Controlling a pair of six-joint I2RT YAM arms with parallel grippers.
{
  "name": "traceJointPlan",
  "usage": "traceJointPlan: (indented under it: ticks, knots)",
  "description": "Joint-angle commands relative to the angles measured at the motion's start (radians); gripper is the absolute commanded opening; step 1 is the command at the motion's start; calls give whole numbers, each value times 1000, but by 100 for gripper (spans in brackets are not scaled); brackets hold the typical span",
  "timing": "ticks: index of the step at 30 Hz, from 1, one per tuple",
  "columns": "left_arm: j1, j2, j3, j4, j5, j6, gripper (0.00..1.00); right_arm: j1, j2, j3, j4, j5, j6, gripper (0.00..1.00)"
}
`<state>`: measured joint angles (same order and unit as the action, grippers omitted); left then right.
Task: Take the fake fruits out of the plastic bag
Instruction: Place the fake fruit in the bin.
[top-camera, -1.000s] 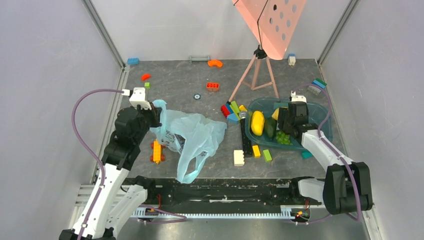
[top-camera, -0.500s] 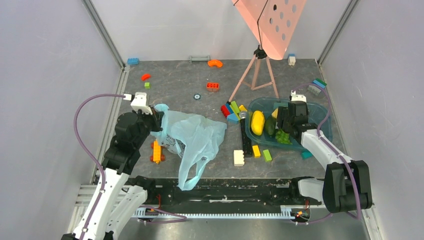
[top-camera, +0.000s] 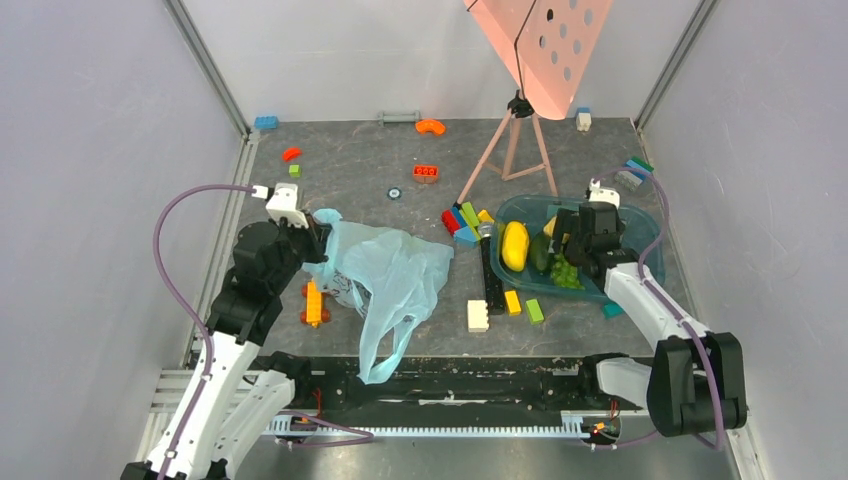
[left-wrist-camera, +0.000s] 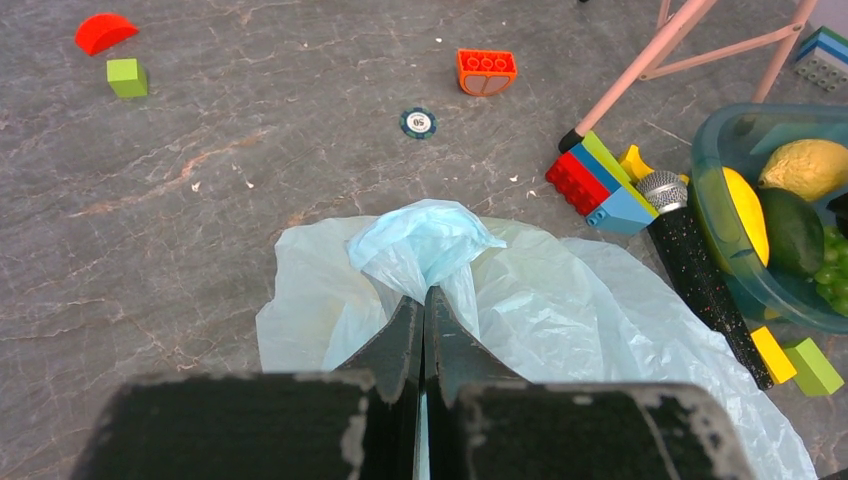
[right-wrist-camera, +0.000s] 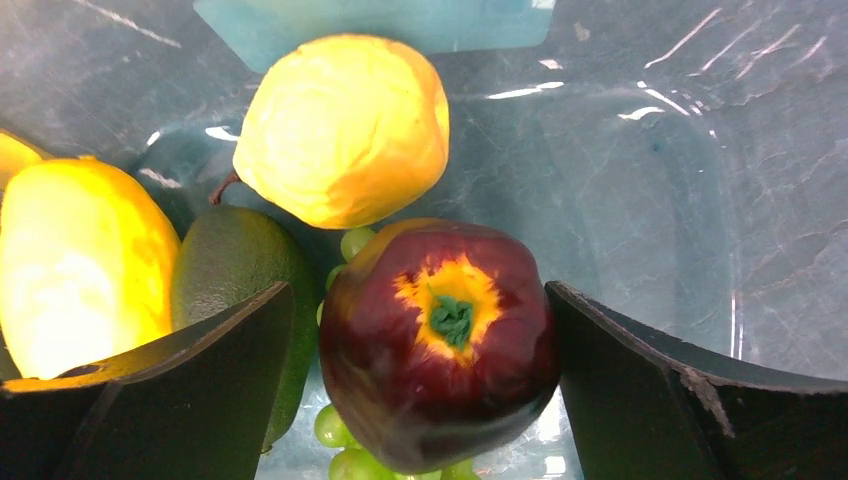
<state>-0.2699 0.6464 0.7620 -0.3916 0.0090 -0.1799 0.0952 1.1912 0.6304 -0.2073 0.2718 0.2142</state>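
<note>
The light blue plastic bag (top-camera: 385, 270) lies crumpled on the table left of centre. My left gripper (top-camera: 318, 240) is shut on a bunched fold of the plastic bag (left-wrist-camera: 430, 240) at its far left end. Over the teal tub (top-camera: 640, 225), my right gripper (right-wrist-camera: 418, 300) stands open. A dark maroon fruit (right-wrist-camera: 440, 340) rests between its fingers on green grapes (right-wrist-camera: 340, 440), with a gap on the left side. A lemon (right-wrist-camera: 345, 130), a long yellow fruit (right-wrist-camera: 85, 260) and a dark green fruit (right-wrist-camera: 235, 270) lie beside it in the tub. What the bag holds is hidden.
A pink tripod (top-camera: 520, 140) stands behind the tub. A black microphone (top-camera: 489, 270) and coloured bricks (top-camera: 465, 225) lie between bag and tub. An orange-yellow toy (top-camera: 313, 303) sits by the bag's left edge. More bricks are scattered toward the back wall.
My right gripper's fingers have spread wider and let go of the maroon fruit in the tub. The left gripper, still pinching the bag, has shifted slightly.
</note>
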Motion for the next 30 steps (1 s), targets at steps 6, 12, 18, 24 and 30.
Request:
traceJointPlan:
  ticks: [6, 12, 18, 24, 30]
  knots:
    - [1, 22, 30, 11, 38, -24, 2, -3, -21, 74, -41, 103, 77, 98]
    - [1, 29, 30, 2, 48, -24, 2, -3, -78, 118, -45, 116, 90, 98]
    - [0, 26, 24, 2, 45, -25, 2, -3, -224, 34, 8, 132, 60, 98]
    - [1, 31, 25, 10, 57, -29, 2, -2, -295, -32, 39, -83, 28, 98]
    - [1, 40, 27, 11, 83, -27, 2, 264, -383, -97, 50, -73, 158, 98]
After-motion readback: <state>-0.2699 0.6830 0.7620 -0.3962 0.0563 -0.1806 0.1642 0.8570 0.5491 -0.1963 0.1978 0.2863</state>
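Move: The right hand, empty and wide open, has the dark red fruit between and just below its fingertips. The blue bag it heads back to has its middle roughly 41 cm to its left and 9 cm nearer the base. In the bin, the round yellow fruit lies about 5 cm ahead and 3 cm left, the avocado some 8 cm left and 1 cm back. From the left hand, the bag's middle is about 11 cm right, 5 cm back and 18 cm below. Already open, the right fingers come clear of the dark red fruit: the hand climbs about 8 cm out of the bin while the wrist tips up some 15 degrees, then swings left by 5 cm towards the bag, easing slightly back and down, fingers still wide. The left fingers keep the bag's rim pinched, all but still. ##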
